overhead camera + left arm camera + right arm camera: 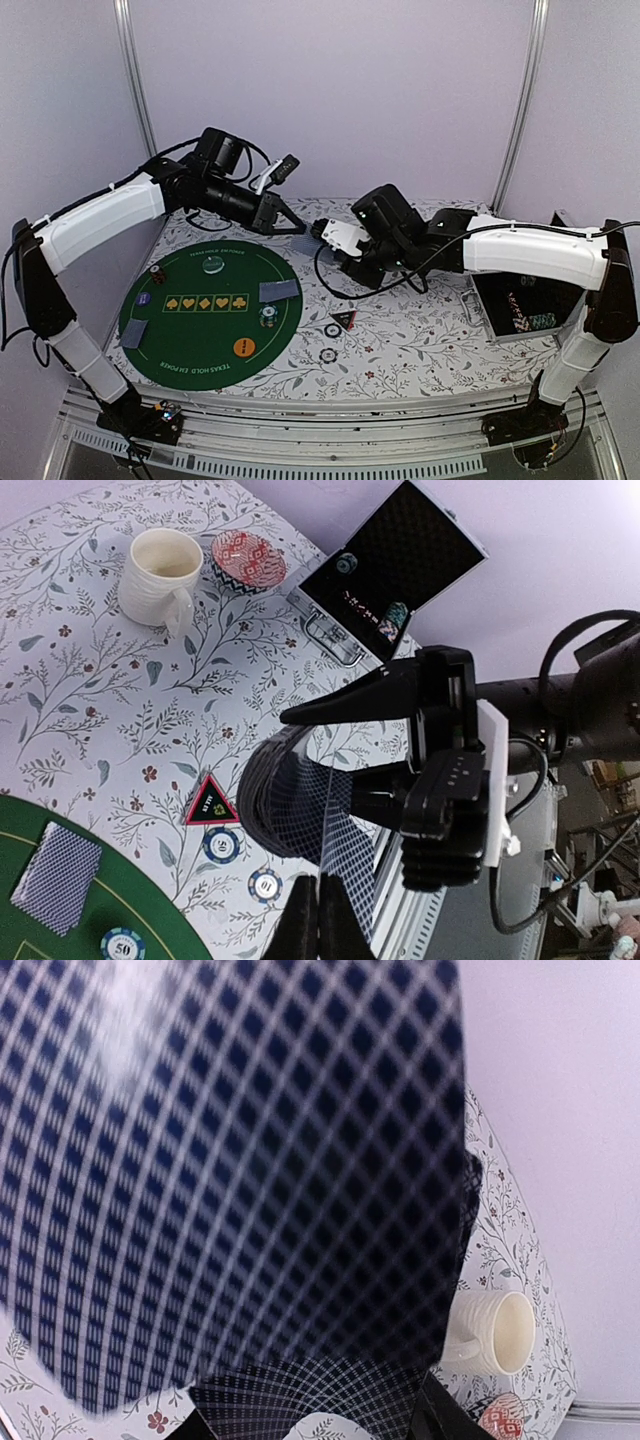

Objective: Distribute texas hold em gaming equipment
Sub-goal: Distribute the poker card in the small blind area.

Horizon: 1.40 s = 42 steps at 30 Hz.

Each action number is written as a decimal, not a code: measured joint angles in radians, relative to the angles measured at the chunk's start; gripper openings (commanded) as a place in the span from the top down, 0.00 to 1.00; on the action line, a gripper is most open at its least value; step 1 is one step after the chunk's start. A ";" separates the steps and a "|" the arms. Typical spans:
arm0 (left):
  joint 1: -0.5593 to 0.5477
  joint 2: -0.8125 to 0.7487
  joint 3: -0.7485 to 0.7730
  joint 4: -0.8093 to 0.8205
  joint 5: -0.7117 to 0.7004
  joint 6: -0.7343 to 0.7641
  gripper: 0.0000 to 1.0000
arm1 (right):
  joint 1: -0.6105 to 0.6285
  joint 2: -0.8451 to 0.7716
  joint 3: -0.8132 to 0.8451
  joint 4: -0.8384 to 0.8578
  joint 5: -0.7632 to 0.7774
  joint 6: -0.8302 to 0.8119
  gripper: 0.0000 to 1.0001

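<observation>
My left gripper [296,227] [318,905] reaches over the back of the table and is shut on the edge of one grey-blue-backed playing card [365,855] [230,1160]. That card sticks out of a bent deck [285,800] [310,1395], and my right gripper [330,238] [320,765] [305,1430] is shut on the deck. On the green round mat [190,355] lie dealt cards [280,290] [135,333] [60,875], poker chips [267,318], an orange button [243,347] and a clear disc [212,265]. The triangular marker [345,320] [211,802] and two chips [221,844] [265,884] lie on the floral cloth.
An open chip case [520,305] [390,570] stands at the right. A cream mug [160,575] [495,1330] and a red-patterned dish [248,560] sit near it. Cables hang under the right arm [520,250].
</observation>
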 measured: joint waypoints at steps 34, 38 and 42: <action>0.918 -0.740 -0.828 -0.172 -0.394 -0.555 1.00 | -0.043 -0.152 -0.217 0.189 -0.039 -0.037 0.55; 0.981 -0.835 -0.946 -0.116 -0.456 -0.669 1.00 | -0.048 -0.171 -0.219 0.204 -0.052 -0.039 0.55; 1.013 -0.863 -1.064 -0.061 -0.466 -0.764 1.00 | -0.049 -0.180 -0.220 0.214 -0.058 -0.039 0.55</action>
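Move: The closed left gripper already holds a card. The small blind area's first card lies about 42 cm to its left, 4 cm back and 28 cm below. At that same table height, the small blind disc is some 39 cm left and 7 cm ahead, and the other dealt card about 5 cm left and 9 cm ahead. The deck is roughly 7 cm right, level ahead and 6 cm lower. From the right hand, the first card lies about 52 cm left, 5 cm back and 21 cm down. Swing the left gripper away from the deck and across the mat, about 40 cm left, rising slightly forward at first, then dropping some 20 cm below its starting height and coming back towards the card in the small blind area. Turn the hand about 100 degrees counter-clockwise, steepening the fingers, jaws shut on the card. Keep the deck gripped in the right hand, easing it slightly right and, after a small dip, up. ##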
